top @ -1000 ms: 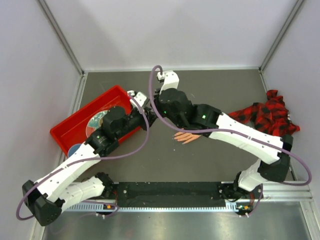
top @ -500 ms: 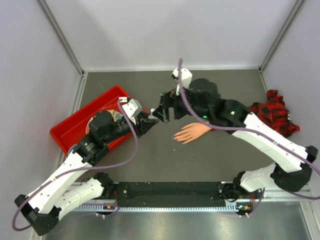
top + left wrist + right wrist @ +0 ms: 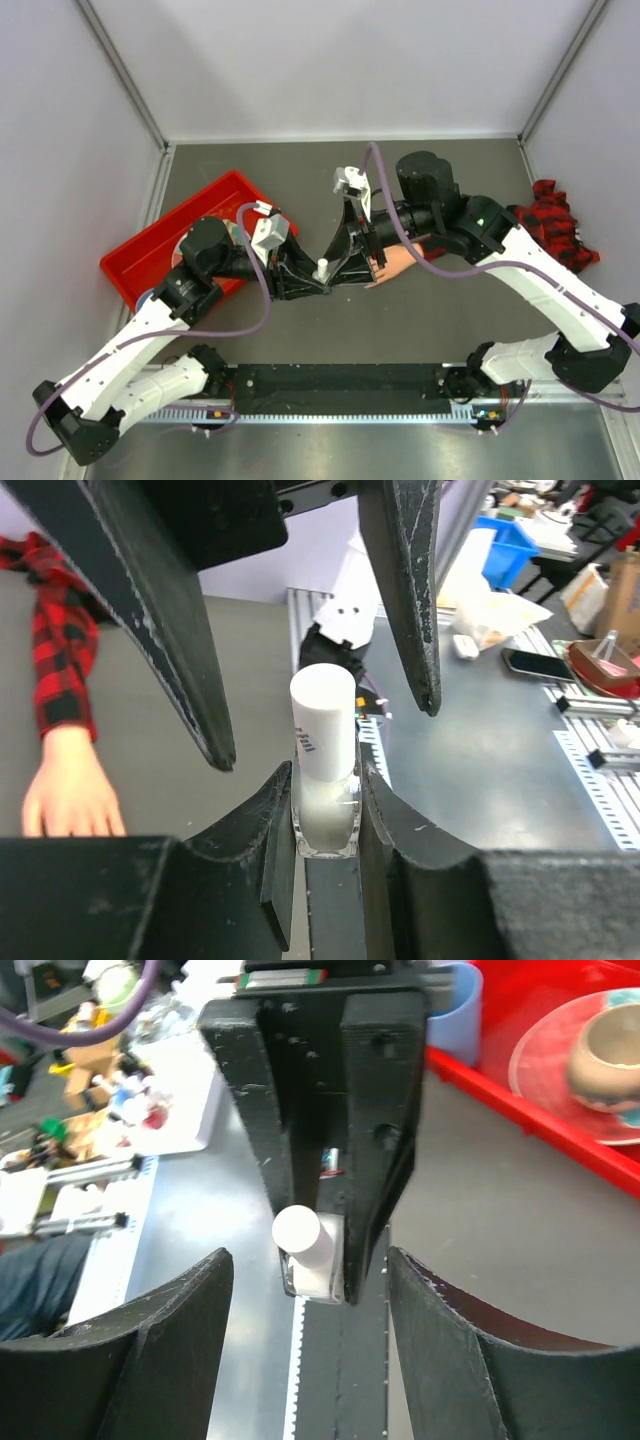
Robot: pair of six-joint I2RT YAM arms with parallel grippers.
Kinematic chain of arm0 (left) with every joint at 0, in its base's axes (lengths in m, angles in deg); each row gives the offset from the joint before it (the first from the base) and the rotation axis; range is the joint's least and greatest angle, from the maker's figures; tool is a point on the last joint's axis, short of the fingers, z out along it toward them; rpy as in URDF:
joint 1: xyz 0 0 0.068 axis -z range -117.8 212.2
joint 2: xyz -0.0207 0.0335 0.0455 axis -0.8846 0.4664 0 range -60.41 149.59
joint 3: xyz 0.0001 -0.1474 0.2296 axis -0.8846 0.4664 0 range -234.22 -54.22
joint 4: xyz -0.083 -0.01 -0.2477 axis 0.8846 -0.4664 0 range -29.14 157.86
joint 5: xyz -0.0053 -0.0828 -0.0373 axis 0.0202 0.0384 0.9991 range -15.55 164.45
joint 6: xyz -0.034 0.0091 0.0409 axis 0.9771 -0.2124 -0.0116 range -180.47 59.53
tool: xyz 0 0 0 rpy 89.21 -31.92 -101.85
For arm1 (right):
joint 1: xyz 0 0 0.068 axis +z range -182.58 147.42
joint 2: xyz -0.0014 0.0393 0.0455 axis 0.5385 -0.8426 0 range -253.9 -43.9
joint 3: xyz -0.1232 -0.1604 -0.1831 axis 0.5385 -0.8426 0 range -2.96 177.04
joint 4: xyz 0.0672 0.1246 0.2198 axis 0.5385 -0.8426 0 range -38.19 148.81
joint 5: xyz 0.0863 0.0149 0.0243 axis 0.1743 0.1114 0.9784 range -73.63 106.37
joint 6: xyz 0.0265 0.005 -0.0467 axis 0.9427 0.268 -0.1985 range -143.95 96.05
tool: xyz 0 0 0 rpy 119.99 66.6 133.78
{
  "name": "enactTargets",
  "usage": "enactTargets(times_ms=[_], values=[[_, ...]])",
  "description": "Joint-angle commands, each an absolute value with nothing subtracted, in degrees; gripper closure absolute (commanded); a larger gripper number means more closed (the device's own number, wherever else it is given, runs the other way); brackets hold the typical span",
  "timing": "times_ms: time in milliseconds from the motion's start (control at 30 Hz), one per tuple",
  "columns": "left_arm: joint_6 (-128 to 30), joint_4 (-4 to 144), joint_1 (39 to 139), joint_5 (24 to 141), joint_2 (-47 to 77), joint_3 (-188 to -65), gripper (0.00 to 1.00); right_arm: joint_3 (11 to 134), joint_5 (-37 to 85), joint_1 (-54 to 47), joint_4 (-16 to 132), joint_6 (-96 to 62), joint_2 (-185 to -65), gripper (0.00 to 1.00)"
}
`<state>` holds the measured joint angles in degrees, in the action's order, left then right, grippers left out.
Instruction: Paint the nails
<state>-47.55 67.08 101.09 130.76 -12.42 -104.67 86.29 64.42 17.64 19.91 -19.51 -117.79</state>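
Observation:
My left gripper (image 3: 312,278) is shut on the body of a small clear bottle (image 3: 325,815) with a white cap (image 3: 322,720), held above the table's middle. My right gripper (image 3: 347,262) is open and faces the cap; its two fingers (image 3: 190,650) straddle the cap without touching it. In the right wrist view the bottle (image 3: 312,1265) sits between my open fingers (image 3: 160,1350). The peach fake hand (image 3: 400,258) lies palm down just right of the bottle, also in the left wrist view (image 3: 70,790). Its nails are hidden by my right gripper. Its plaid sleeve (image 3: 548,225) trails right.
A red tray (image 3: 140,255) at the left holds a plate and a small bowl (image 3: 608,1052); a blue cup (image 3: 455,1000) stands at its near corner. White walls enclose the grey table (image 3: 450,320). A black rail (image 3: 340,385) runs along the near edge.
My left gripper has carried the bottle right and nearer, to the table's middle. My right gripper has swung down and left to face the cap, now covering the hand's fingertips.

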Motion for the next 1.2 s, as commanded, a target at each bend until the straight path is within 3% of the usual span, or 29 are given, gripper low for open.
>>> enactTargets(times_ms=[0, 167, 433, 467, 533, 600, 667, 700, 800, 833, 933, 1033, 1167], values=[[-44.92, 72.6, 101.13, 136.32, -11.46, -106.34, 1.0, 85.98, 69.81, 17.69, 21.98, -21.05, -116.85, 0.38], [-45.36, 72.34, 101.14, 136.41, -10.31, -106.34, 1.0, 88.0, 68.93, 17.69, 21.45, -21.14, -118.08, 0.42], [-46.41, 70.94, 101.13, 136.41, -9.43, -107.3, 1.0, 89.06, 68.58, 17.69, 21.8, -20.44, -119.67, 0.55], [-46.59, 70.76, 101.13, 136.41, -9.43, -107.39, 1.0, 88.97, 68.14, 17.78, 21.81, -20.09, -119.75, 0.59], [-47.81, 69.45, 101.13, 135.63, -9.08, -107.83, 1.0, 88.97, 66.04, 17.78, 22.07, -19.56, -119.84, 0.76], [-49.3, 68.13, 101.22, 131.0, -9.08, -108.7, 1.0, 88.97, 63.66, 18.13, 22.42, -18.25, -120.02, 1.0], [-52.38, 64.01, 101.13, 125.11, -9.34, -109.15, 1.0, 88.18, 57.7, 18.92, 23.47, -16.58, -119.84, 1.0], [-53.61, 63.12, 101.22, 115.94, -9.61, -109.67, 1.0, 87.14, 54.54, 19.71, 24.0, -15.88, -119.75, 1.0], [-56.25, 63.28, 101.14, 94.51, -9.87, -109.24, 1.0, 85.02, 31.74, 24.18, 25.93, -10.79, -119.66, 1.0], [-55.47, 64.51, 101.22, 87.96, -9.87, -108.8, 1.0, 84.93, 11.73, 27.94, 25.59, -8.25, -119.84, 1.0], [-55.02, 72.67, 101.13, 75.01, -9.26, -105.82, 1.0, 88.17, -14.47, 32.35, 19.71, 4.85, -123.69, 1.0], [-55.03, 80.24, 101.22, 76.28, -6.89, -103.96, 1.0, 97.03, -23.08, 36.41, 11.31, 10.13, -131.07, 1.0], [-52.39, 80.96, 101.13, 80.76, -4.95, -104.32, 1.0, 99.26, -20.82, 36.5, 13.35, 10.34, -131.8, 1.0]])
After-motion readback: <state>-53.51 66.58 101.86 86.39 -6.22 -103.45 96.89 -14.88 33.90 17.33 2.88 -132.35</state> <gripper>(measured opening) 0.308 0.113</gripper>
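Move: The nail polish cap stands upright between the right hand's open fingers, about 1 cm left of its hand point, 1 cm below and level front to back; it lies some 3 cm directly above the left hand, which already grips the bottle. From the right hand, the mannequin hand lies about 20 cm ahead, 13 cm right, and the red tray's middle 24 cm ahead, 34 cm left, both some 35 cm lower. The cap is pinched as the right fingers, at first open around it, shut on it with hardly any travel. Then, with the left hand keeping its grip on the bottle, both hands swing forward together about 15 cm and sink some 4 cm, the right wrist turning clockwise about 65 degrees against the left's counter-clockwise 45, to twist the cap on. ##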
